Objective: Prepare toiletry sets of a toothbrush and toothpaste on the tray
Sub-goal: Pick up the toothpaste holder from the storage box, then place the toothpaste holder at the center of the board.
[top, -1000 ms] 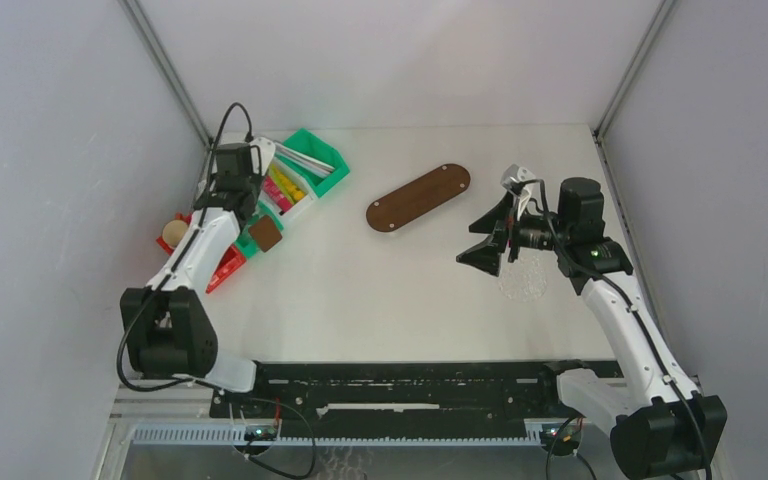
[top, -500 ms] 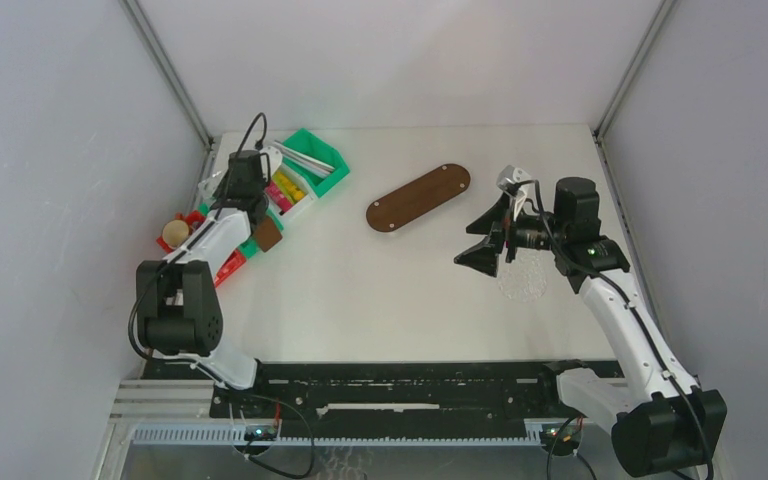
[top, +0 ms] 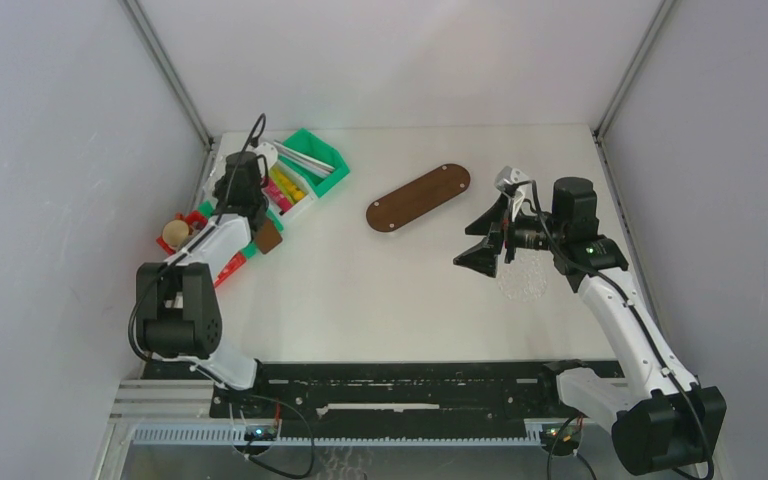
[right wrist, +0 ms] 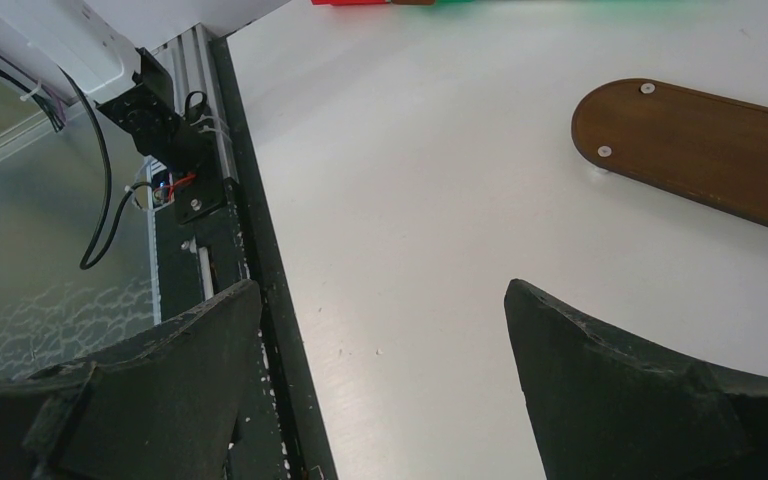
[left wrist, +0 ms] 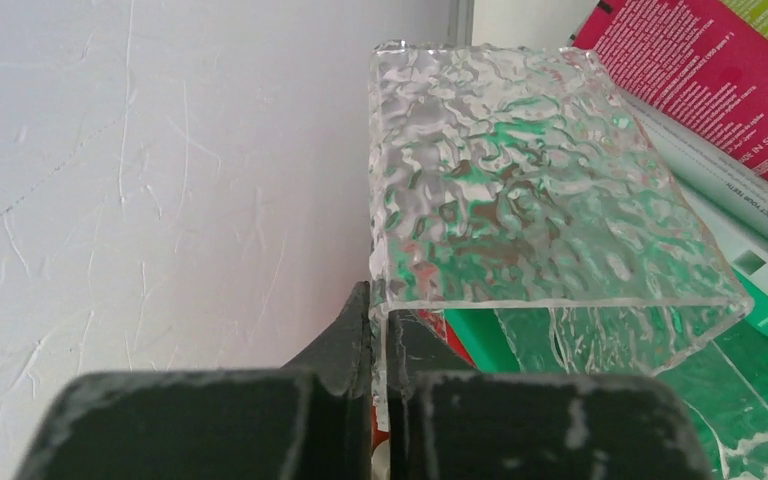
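My left gripper (left wrist: 380, 300) is shut on the left wall of a clear rippled cup (left wrist: 520, 180), with the thin wall pinched between both fingers. In the top view this gripper (top: 244, 198) hangs over the bins at the table's left edge. White toothbrushes (top: 305, 158) lie in a green bin (top: 328, 150). Yellow and pink toothpaste tubes (top: 282, 187) fill a white bin, and one pink-red tube (left wrist: 700, 70) shows behind the cup. The oval brown tray (top: 418, 197) (right wrist: 700, 140) lies bare at mid-table. To its right my right gripper (top: 475, 240) (right wrist: 382, 290) hovers open, holding nothing.
A brown cup (top: 267, 235) and a red bin (top: 222, 268) with a beige cup (top: 173, 232) sit by the left arm. A flat, round, clear patterned patch lies under the right arm. The black rail (right wrist: 260, 300) runs along the near edge.
The left arm shifted a little over the bins, and its jaws closed onto the clear cup's wall. The right arm barely moved and stayed open.
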You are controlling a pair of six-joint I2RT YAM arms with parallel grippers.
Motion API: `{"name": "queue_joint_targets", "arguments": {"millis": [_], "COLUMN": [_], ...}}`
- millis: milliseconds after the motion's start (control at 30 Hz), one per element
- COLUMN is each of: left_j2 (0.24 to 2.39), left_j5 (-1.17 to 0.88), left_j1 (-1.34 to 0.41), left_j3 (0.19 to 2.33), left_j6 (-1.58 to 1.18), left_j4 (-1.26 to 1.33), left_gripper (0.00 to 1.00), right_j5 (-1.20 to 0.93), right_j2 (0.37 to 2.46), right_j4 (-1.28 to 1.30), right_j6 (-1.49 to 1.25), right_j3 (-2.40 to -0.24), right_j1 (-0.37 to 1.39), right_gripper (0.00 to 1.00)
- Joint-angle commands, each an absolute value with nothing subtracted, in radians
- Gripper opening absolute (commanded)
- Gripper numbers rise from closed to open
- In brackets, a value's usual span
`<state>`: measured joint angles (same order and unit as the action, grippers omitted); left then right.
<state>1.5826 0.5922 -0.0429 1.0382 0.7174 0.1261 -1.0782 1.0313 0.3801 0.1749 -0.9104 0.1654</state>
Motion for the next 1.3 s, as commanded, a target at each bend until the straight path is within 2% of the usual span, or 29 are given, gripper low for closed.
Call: {"name": "queue_joint_targets", "arguments": {"millis": [0,233,533,733,867,1067,1267], "left_j2": [1.512,1.447,1.320,1.234,1.176,1.129,1.292], "left_j5": [0.618,0.677,0.713,0.665,0.568,0.295,0.332], "left_j1": [-0.059,-0.102,-0.210,-0.433,-0.611,-0.808,-0.980], "left_j3": [0.981,0.954,0.981,1.053,1.022,0.880,0.910], "left_j6": [0.747,0.795,0.817,0.829,0.876,0.931,0.947], "left_j4": [0.223,0.286,0.245,0.090,0.080,0.213,0.379], "left_gripper": [0.01,0.00,0.00,0.00,0.00,0.00,0.00], "right_j5": [-1.090,-1.095,-1.106,-1.102,-1.065,-1.043,-0.889], "right_j2": [1.024,1.018,1.017,1.009,1.002,0.952,0.934], "right_j4": [0.372,0.373,0.374,0.371,0.381,0.351,0.295], "right_j6": [0.196,0.199,0.200,0.184,0.157,0.084,-0.019], "right_j3": [-0.919,-0.920,-0.919,-0.924,-0.946,-0.941,-0.923], "right_j1": [0.170,0.170,0.171,0.160,0.083,-0.102,-0.217], "right_gripper": [1.00,1.00,1.00,1.00,1.00,1.00,1.00]}}
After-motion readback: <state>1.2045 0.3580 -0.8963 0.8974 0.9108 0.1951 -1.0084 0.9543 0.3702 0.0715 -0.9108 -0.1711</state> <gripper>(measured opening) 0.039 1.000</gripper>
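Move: The clear toothpaste holder is already pinched in the left hand; the brown tray lies about 42 cm to that hand's right, 3 cm back and 18 cm below. The green box is some 5 cm right and 6 cm back, the white box of tubes 13 cm right and almost level, the red box 3 cm left and 13 cm back, all roughly 13 cm lower. From the right hand, the tray is about 17 cm ahead, 10 cm left and 25 cm below. Left carries the pinched holder up and 35 cm right towards the tray, turning clockwise; right retreats 10 cm rightward. ##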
